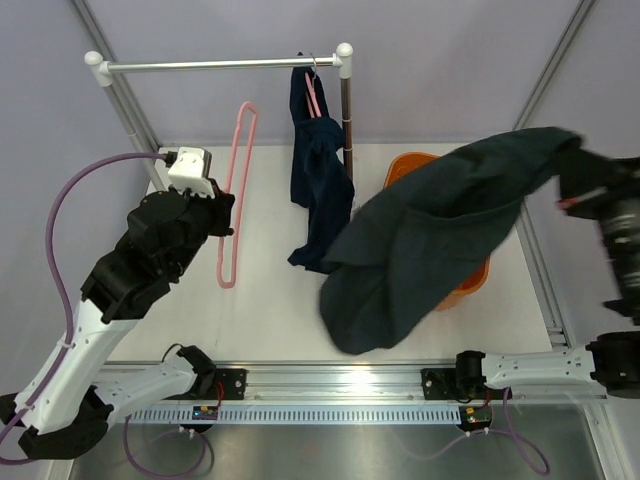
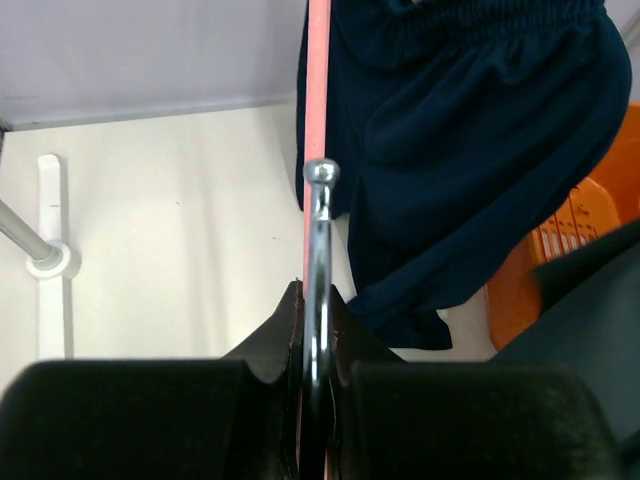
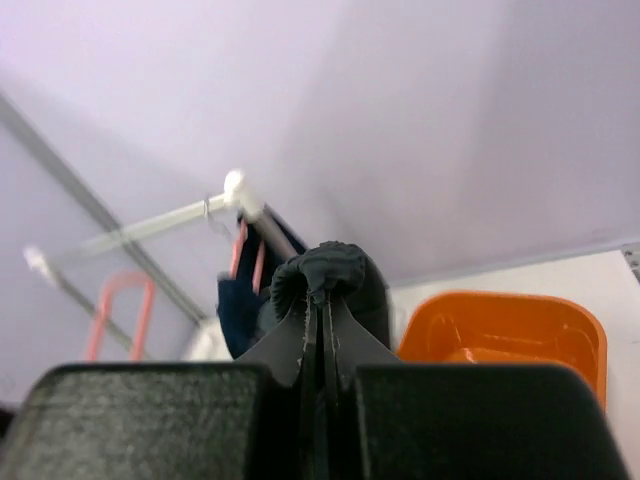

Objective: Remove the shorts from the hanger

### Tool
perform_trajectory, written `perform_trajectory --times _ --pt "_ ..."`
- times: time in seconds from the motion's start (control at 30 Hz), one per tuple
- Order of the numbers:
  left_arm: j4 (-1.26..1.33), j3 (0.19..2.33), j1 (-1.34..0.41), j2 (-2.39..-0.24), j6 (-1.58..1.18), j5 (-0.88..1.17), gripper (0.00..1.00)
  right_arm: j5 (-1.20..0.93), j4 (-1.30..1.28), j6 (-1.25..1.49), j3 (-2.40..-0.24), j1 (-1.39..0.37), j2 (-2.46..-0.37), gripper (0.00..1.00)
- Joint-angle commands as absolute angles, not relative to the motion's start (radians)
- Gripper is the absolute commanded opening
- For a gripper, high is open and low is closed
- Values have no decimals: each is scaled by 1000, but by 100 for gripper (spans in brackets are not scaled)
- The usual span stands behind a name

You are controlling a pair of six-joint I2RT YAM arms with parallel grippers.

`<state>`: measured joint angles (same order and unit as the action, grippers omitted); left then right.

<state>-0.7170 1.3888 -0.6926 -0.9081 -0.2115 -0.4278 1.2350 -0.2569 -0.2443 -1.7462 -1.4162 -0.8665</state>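
One pair of dark grey-green shorts hangs spread out from my right gripper and drapes over the orange basket. In the right wrist view that gripper is shut on a bunched fold of the cloth. A second pair of shorts hangs on a pink hanger hooked over the rail. My left gripper holds an empty pink hanger away from the rail. In the left wrist view it is shut on the hanger's metal hook.
The rail stands on white-capped posts at the table's back edge. The orange basket sits at the right, partly under the held cloth. Grey frame bars run along the table's sides.
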Motion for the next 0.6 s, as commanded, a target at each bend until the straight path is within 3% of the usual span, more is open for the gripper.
perform_trajectory --times 0.0,0.13,0.37,0.5,0.57 --pt "-676 1373 -690 -877 -236 -358 0 1263 401 -726 -1641 -1413 -812 0" --pt "-673 1351 -690 -867 -247 -328 0 1209 573 -914 -1678 -1411 -842 0" --pt "-658 1313 -690 -854 -249 -311 0 1157 545 -1037 -1860 -1411 -1001 0" --pt "-657 1310 -690 -856 -247 -298 0 1151 277 -943 -2037 -1361 -1159 0" --pt "-657 1310 -690 -856 -244 -293 0 1120 124 -768 -2161 -1228 -1243 0"
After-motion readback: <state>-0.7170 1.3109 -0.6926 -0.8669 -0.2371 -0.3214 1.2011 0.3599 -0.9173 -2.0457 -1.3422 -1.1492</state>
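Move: The orange basket lies about 16 cm ahead of my right hand, some 4 cm to its left and roughly 50 cm below; this hand already holds the dark green shorts high up. The navy shorts still on the rack hang about 24 cm ahead of that hand and 24 cm to its left, some 32 cm lower. From my left hand, which keeps the empty pink hanger, the basket is about 9 cm farther out, 33 cm to the right and 32 cm down. With the dark green shorts pinched in my shut right fingers, I carry the sideways fling on to the right for about 10 cm, then swing some 8 cm back left, rising all the way by about 10 cm. The fingers turn some 15 degrees clockwise and tip up a little. My left hand keeps its grip on the hanger and eases about 3 cm down, right and back. ##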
